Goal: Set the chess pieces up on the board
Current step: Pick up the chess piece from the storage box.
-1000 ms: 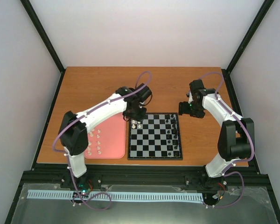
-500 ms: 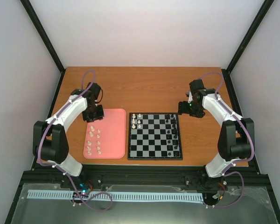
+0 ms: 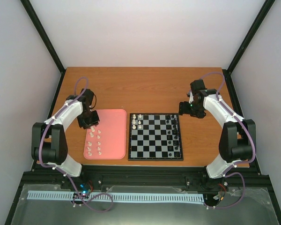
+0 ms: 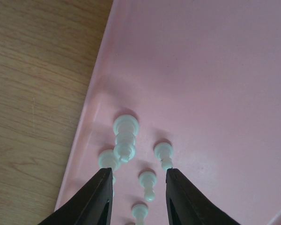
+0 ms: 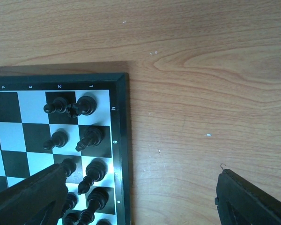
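The board (image 3: 155, 154) lies mid-table with black pieces (image 3: 174, 133) along its right side and a few white chess pieces (image 3: 136, 121) at its far left corner. More white chess pieces (image 3: 95, 142) stand on the pink tray (image 3: 113, 136). My left gripper (image 3: 90, 123) hovers over the tray's far left corner. In the left wrist view it (image 4: 138, 173) is open. A small white piece (image 4: 149, 183) on the tray shows between its fingers, untouched, and a taller one (image 4: 125, 137) stands just ahead. My right gripper (image 3: 187, 108) is wide open and empty by the board's far right corner.
In the right wrist view the gripper (image 5: 143, 173) spans bare wooden table (image 5: 187, 117) beside the board's black border (image 5: 122, 140), with black pieces (image 5: 90, 136) on the nearest squares. The tray's left rim (image 4: 86, 122) meets wood just left of the white pieces.
My left arm has swung from the board's far left corner across to the pink tray and come down over its far left pieces. The right arm has not moved.
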Robot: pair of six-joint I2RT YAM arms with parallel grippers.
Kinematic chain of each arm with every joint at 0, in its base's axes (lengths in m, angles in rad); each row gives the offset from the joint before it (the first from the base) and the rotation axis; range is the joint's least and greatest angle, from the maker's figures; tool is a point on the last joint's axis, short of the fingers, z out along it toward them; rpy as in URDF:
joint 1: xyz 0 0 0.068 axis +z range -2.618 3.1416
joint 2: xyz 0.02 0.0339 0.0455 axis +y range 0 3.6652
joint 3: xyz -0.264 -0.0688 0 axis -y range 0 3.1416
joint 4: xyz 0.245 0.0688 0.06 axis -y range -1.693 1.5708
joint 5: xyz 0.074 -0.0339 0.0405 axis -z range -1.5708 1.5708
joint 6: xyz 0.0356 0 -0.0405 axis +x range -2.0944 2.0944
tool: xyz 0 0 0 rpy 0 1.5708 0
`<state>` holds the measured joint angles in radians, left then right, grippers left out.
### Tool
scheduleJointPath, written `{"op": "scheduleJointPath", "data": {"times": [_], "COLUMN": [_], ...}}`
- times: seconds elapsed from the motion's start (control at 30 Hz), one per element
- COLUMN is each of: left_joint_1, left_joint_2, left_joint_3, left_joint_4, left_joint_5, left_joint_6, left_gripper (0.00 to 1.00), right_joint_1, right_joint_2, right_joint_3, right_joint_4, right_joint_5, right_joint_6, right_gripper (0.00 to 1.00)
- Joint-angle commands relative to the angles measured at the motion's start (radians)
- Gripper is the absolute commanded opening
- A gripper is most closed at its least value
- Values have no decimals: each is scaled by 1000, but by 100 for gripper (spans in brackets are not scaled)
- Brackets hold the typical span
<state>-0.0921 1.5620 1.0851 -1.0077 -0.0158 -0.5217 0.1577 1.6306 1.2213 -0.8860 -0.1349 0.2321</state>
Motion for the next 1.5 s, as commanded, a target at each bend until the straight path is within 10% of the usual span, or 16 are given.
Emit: {"op": "scheduleJointPath", "data": {"times": [0.0,0.73,1.1,1.47], "left_joint_1": [8,26,29,-38], "left_joint_2": [-12,105,144,20], "left_joint_3": [-13,-22,49,215], "left_joint_4": [34,103,91,-68], "left_joint_5": [13,5,-11,60], "left_joint_6": [-24,-5,11,35], "left_gripper": [35,34,1,1], "right_joint_1": [0,0,0,0], "right_joint_2": [-29,-27,-31,-9], "right_joint_3": [-11,-7,-6,10], "right_joint_4": [-5,-16,-23,-16], "right_joint_5": [11,29,39,30], "right_joint_6": [-4,-5,-4,-3], "right_gripper": [100,100,100,100]}}
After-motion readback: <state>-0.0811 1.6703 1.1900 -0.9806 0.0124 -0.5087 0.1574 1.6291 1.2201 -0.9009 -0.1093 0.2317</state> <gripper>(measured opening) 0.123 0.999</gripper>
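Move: The white chess piece at the far end of the storage box's left column stands right under the left hand, no offset worth naming, its middle some 5 cm below. The next white piece of that column is about 3 cm back and 1 cm left; the first and second pieces of the right-hand column stand 3 cm to the right, about 2 and 4 cm back. From the right hand the aimed-at piece lies some 48 cm left, 4 cm back and 7 cm down. Onto the far piece of the left column the left hand sinks almost straight down, about 4 cm, its part-open fingers passing to either side of the piece, then closes and pinches the body between the pads. Keeping that grip, it draws the piece up again by some 4 cm while carrying it about 3 cm forward, away from the remaining pieces. ##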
